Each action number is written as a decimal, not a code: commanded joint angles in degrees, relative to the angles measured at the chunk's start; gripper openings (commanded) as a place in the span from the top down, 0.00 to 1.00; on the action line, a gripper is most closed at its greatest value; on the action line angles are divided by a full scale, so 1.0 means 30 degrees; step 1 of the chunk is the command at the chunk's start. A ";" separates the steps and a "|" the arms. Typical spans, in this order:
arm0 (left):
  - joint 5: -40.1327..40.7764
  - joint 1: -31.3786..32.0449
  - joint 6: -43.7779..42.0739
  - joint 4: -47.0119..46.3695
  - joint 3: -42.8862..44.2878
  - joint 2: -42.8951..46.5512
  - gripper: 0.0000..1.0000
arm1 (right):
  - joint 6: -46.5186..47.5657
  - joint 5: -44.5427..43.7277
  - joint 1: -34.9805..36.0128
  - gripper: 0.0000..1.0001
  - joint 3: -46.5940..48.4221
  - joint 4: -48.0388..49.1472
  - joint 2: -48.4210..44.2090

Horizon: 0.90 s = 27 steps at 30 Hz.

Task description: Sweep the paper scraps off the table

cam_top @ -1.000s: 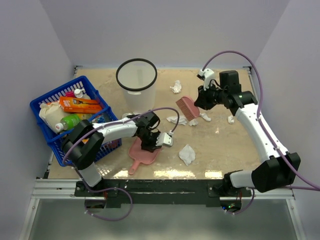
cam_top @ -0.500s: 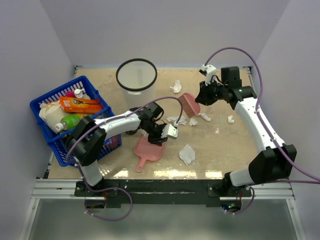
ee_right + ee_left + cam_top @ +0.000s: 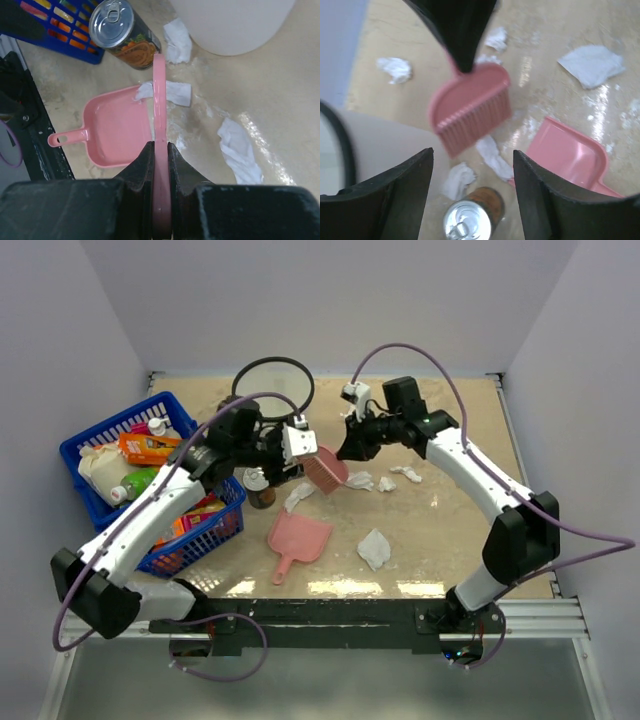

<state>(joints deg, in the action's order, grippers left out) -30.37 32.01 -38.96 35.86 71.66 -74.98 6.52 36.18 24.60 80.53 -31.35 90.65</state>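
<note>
My right gripper [image 3: 346, 449] [image 3: 160, 150] is shut on the handle of a pink brush [image 3: 325, 469] [image 3: 159, 95], whose bristled head [image 3: 470, 112] hangs well above the table [image 3: 450, 530]. The pink dustpan [image 3: 298, 537] [image 3: 117, 130] [image 3: 570, 160] lies flat, held by nothing. My left gripper [image 3: 272, 462] [image 3: 472, 200] hovers open and empty above a tin can [image 3: 262, 490] [image 3: 470, 222]. Paper scraps lie around: one beside the can [image 3: 297, 497] [image 3: 457, 180], one at the dustpan's lip [image 3: 170, 92] [image 3: 492, 155], others further right [image 3: 358, 480] [image 3: 406, 472] [image 3: 373, 548].
A white bin with a black rim [image 3: 272, 390] [image 3: 235, 25] stands at the back, close behind both grippers. A blue basket [image 3: 75, 450] full of groceries sits at the left edge. The metal rail [image 3: 330, 615] runs along the front.
My left gripper opened, let go of the dustpan and rose backwards over the can. The right arm swung the brush left towards the bin.
</note>
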 commanded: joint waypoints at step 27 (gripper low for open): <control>0.1804 -0.2935 0.7361 -0.3690 0.6788 0.1469 0.11 | 0.1515 -0.5469 0.5950 1.00 0.8253 0.2864 0.7661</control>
<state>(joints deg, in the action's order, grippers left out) -22.85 23.64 -18.50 27.03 92.36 -71.94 9.56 21.96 42.15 101.86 -25.12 112.57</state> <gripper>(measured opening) 0.890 0.102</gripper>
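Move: The paper scrap between can and bin lies about 18 cm left of the right hand, which holds the brush, 1 cm ahead and 20 cm below. The can stands 23 cm left and 5 cm back, the white bin 18 cm left and 13 cm ahead. A second scrap lies 14 cm left, 5 cm back; the dustpan 12 cm left, 16 cm back. From the left hand, the first scrap is roughly 7 cm ahead, 6 cm left, 22 cm below. The brush, still pinched by its handle, is carried about 15 cm left by the right hand towards the scrap between can and bin, edging forward and sinking slightly late on as the wrist turns some 15 degrees. The empty left hand clears the way, climbing roughly 20 cm with a little forward and left, opening wider, then hovering. ##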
